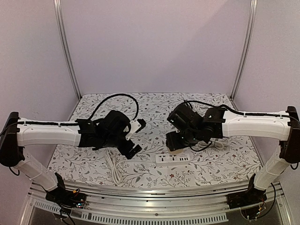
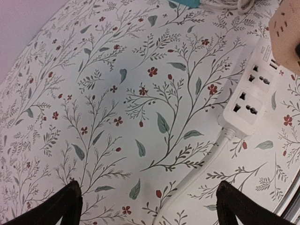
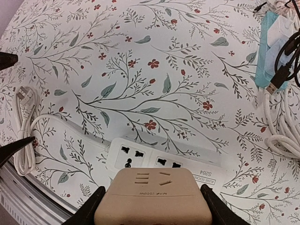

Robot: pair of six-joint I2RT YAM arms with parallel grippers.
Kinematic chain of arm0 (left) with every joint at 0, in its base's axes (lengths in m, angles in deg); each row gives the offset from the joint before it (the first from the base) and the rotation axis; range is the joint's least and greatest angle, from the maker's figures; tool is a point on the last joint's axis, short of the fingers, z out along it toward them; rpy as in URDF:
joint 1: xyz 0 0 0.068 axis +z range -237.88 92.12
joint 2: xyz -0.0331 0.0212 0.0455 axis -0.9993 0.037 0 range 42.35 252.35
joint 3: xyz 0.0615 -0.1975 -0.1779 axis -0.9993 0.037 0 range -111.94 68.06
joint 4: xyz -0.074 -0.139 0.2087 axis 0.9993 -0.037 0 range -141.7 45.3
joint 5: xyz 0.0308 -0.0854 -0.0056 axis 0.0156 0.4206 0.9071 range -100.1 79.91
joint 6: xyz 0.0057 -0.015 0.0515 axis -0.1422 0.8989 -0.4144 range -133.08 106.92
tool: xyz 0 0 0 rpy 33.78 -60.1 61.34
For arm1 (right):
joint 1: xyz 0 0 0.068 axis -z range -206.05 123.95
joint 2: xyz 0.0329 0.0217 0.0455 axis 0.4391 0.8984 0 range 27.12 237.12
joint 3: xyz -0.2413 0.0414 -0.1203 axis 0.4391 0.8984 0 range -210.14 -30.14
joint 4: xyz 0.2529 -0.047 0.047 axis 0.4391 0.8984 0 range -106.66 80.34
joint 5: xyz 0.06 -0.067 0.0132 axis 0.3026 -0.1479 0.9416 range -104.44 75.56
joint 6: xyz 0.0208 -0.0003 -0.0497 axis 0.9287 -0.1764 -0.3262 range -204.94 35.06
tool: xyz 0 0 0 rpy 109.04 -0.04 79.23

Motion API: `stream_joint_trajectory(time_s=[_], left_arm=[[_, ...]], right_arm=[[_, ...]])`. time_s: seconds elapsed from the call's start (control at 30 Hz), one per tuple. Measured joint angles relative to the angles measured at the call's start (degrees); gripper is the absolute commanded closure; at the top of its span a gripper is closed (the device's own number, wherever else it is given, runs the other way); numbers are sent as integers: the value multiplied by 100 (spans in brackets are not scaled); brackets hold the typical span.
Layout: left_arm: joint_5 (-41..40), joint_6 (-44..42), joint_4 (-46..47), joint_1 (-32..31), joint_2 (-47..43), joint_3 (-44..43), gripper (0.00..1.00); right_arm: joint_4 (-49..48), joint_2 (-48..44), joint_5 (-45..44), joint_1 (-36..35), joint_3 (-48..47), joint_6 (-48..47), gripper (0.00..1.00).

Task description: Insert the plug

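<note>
The plug [image 3: 157,197] is a beige block with slots on its face, and my right gripper [image 3: 152,208] is shut on it, black fingers [image 3: 91,208] pressed against both sides. It hangs just above the white power strip [image 3: 154,161], near the strip's sockets. In the left wrist view the power strip [image 2: 248,93] lies at right, and the plug [image 2: 286,33] shows at the top right corner. My left gripper [image 2: 152,206] is open over bare cloth, with only the strip's cord [image 2: 201,168] running beneath it. From above, the left gripper [image 1: 137,138] sits left of the power strip [image 1: 173,159].
A coiled white cord [image 1: 112,168] with its own small plug [image 3: 26,101] lies at front left. A teal packet [image 3: 272,42] and loose black and white cables [image 3: 281,117] lie to the right. The table's metal front edge [image 1: 150,190] is close by.
</note>
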Motion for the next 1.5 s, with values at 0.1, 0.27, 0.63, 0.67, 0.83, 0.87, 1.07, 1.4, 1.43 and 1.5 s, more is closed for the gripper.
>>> stream_joint_trajectory(time_s=[0.1,0.27,0.63,0.67,0.83,0.87,1.07,1.4,1.43,1.5], left_arm=[[-479,214,254,72,-271,518,1],[-813,258,439,109,-417,763,1],[-929,234,684,120,-415,772,1],[-931,232,686,120,-415,772,1],[-957,214,686,120,-415,772,1],[-964,210,686,120,-415,769,1],[-975,190,686,122,-407,769,1],[-1008,170,684,136,-402,772,1],[-1012,168,684,136,-402,769,1],[-1014,168,684,138,-400,772,1]], right_arm=[[50,352,-74,-188,-157,192,100],[116,656,-223,-267,-216,391,100],[214,1003,-304,-258,-219,542,100],[219,1029,-304,-254,-216,544,100],[232,1060,-306,-212,-201,560,100],[227,1060,-308,-201,-195,560,100],[195,1082,-310,-138,-173,549,100],[33,1182,-282,-66,-173,518,100],[31,1191,-284,-66,-173,516,100],[50,1224,-293,-66,-199,511,100]])
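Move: The white strip's second socket, where the beige plug in the right hand is headed, lies almost straight below that hand, about 1 cm left and 12 cm down. Its first socket is some 5 cm left, level with it. A white cord coil lies about 10 cm ahead and 18 cm right of the right hand, the teal strip some 20 cm ahead and 10 cm right. From the left hand the second socket is about 17 cm right, 3 cm back and 10 cm below. The beige plug, kept gripped in the right hand, goes down about 7 cm towards the white strip's second socket, fast at first, then creeping lower with a slight forward shift, while the wrist tips some 10 degrees so the fingers point more steeply down. The empty left hand, fingers staying wide open, draws off leftward from the strip a few centimetres and then waits. ##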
